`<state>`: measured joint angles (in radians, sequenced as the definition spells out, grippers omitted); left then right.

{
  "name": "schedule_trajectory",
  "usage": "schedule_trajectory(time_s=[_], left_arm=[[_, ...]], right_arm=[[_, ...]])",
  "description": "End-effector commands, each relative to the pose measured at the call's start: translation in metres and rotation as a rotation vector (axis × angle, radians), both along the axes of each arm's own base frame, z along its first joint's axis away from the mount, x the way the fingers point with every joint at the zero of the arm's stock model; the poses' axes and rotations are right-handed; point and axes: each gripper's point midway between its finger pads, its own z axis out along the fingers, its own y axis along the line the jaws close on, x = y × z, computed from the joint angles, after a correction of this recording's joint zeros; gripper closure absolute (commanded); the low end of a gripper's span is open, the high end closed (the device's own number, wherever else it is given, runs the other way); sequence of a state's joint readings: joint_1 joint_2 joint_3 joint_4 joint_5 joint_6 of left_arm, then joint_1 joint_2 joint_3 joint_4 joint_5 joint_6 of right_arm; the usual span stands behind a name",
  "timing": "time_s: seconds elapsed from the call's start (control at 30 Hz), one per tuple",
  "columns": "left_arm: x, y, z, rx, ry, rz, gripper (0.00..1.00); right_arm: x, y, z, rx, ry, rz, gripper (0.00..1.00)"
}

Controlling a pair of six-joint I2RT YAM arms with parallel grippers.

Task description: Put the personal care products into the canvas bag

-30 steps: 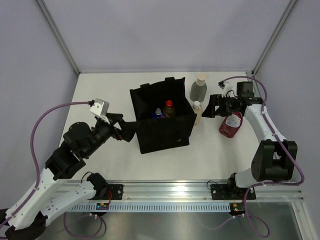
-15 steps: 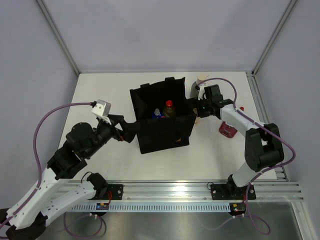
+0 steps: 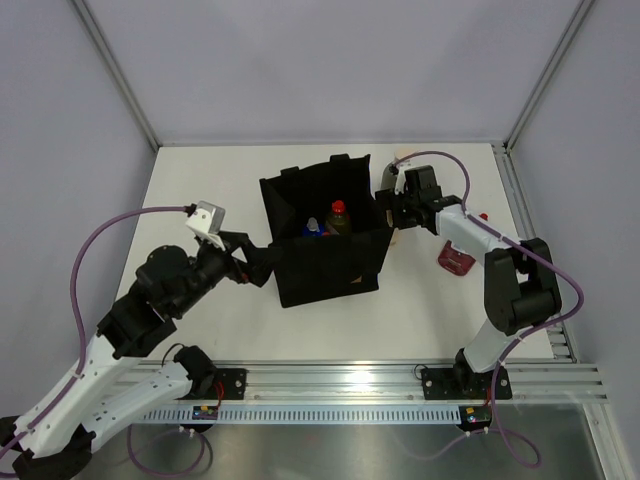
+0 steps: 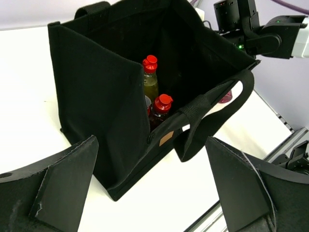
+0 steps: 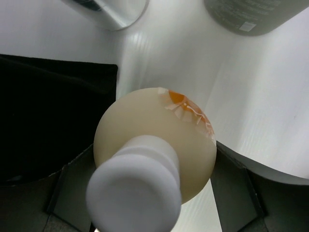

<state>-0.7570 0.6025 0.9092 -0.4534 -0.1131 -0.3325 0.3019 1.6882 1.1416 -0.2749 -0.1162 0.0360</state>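
The black canvas bag [image 3: 325, 270] stands open mid-table, with a red-capped bottle [image 3: 338, 210] and a blue one [image 3: 316, 224] inside. In the left wrist view the bag [image 4: 96, 96] holds a yellow red-capped bottle [image 4: 150, 79] and a darker red-capped one [image 4: 160, 108]. My right gripper [image 3: 393, 215] is at the bag's right wall, and its jaws [image 5: 154, 193] press both sides of the upright cream white-capped bottle [image 5: 145, 130]. My left gripper [image 3: 258, 262] stands open by the bag's front left corner, holding nothing.
A grey-green bottle [image 5: 251, 14] and a small silver-capped one [image 5: 113, 12] stand just beyond the cream bottle. The flat dark red bottle [image 3: 457, 258] lies on the table to the right. Metal frame posts [image 3: 530, 90] bound the back.
My right gripper has moved left, away from the dark red bottle to the cream bottle beside the bag, and its jaws have narrowed onto it. The left arm has barely moved.
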Motion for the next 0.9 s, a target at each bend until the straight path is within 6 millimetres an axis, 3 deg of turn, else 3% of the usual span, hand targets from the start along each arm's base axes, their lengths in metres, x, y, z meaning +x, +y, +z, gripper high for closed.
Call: schedule_trajectory(time_s=[0.0,0.03,0.13,0.17,0.23,0.27,0.33,0.37,0.5,0.53,0.57,0.63,0.67,0.7,0.77,0.83,0.87], left_arm=[[0.002,0.002,0.012,-0.035,-0.044,0.016,0.01],[0.001,0.003,0.014,-0.043,-0.049,0.016,0.01],[-0.002,0.007,0.015,-0.057,-0.056,0.022,0.01],[-0.003,0.008,0.014,-0.057,-0.054,0.023,0.01],[-0.004,0.011,0.015,-0.063,-0.057,0.03,0.01],[-0.007,0.014,0.016,-0.067,-0.062,0.031,0.01],[-0.008,0.016,0.015,-0.065,-0.062,0.037,0.01],[-0.01,0.018,0.016,-0.064,-0.068,0.038,0.01],[-0.011,0.024,0.019,-0.056,-0.083,0.053,0.01],[-0.011,0.025,0.021,-0.059,-0.089,0.055,0.01],[-0.011,0.025,0.021,-0.06,-0.092,0.055,0.01],[-0.012,0.025,0.023,-0.064,-0.096,0.052,0.01],[-0.011,0.025,0.023,-0.065,-0.097,0.053,0.01],[-0.012,0.024,0.022,-0.063,-0.095,0.047,0.01],[-0.012,0.024,0.022,-0.065,-0.094,0.047,0.01],[-0.012,0.024,0.022,-0.07,-0.093,0.049,0.01],[-0.012,0.024,0.021,-0.072,-0.089,0.051,0.01]], right_arm=[[0.021,0.004,0.022,0.012,-0.089,-0.006,0.28],[0.02,0.005,0.024,0.011,-0.097,0.005,0.44],[0.015,0.0,0.028,-0.016,-0.124,0.034,0.69],[0.013,-0.002,0.039,-0.021,-0.154,0.039,0.82],[0.008,-0.007,0.057,-0.054,-0.194,0.07,0.96],[0.004,-0.012,0.084,-0.057,-0.257,0.077,1.0],[-0.004,-0.017,0.118,-0.079,-0.34,0.142,1.0],[-0.014,-0.02,0.155,-0.071,-0.433,0.158,1.0],[-0.04,-0.02,0.259,-0.064,-0.652,0.239,1.0],[-0.044,-0.017,0.276,-0.055,-0.676,0.257,1.0],[-0.046,-0.01,0.31,-0.021,-0.727,0.287,1.0],[-0.046,0.005,0.314,0.026,-0.667,0.343,1.0],[-0.051,0.015,0.347,0.052,-0.723,0.369,1.0],[-0.053,0.023,0.349,0.068,-0.701,0.389,1.0],[-0.052,0.044,0.378,0.11,-0.732,0.44,1.0],[-0.06,0.07,0.391,0.154,-0.725,0.497,1.0],[-0.055,0.081,0.403,0.176,-0.743,0.51,1.0]])
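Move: The right fingers are already shut on the cream pump bottle, standing right beside the bag. From this hand the canvas bag's middle lies about 8 cm back and 13 cm left, level in height, its rim some 10 cm higher. The grey pump bottle stands about 11 cm ahead and 2 cm right, the silver bottle 10 cm ahead and 6 cm left, the red bottle 5 cm back and 14 cm right. From the left hand the bag is about 10 cm ahead, 8 cm right and 22 cm below. Keeping its pinch on the cream bottle, the right hand first draws back and slightly right about 5 cm, then hoists steeply, nearly 40 cm up, swinging left some 7 cm in the latter part. Its fingers tip up about 40 degrees and swing counter-clockwise. The open left hand eases 2 to 3 cm left and back. ##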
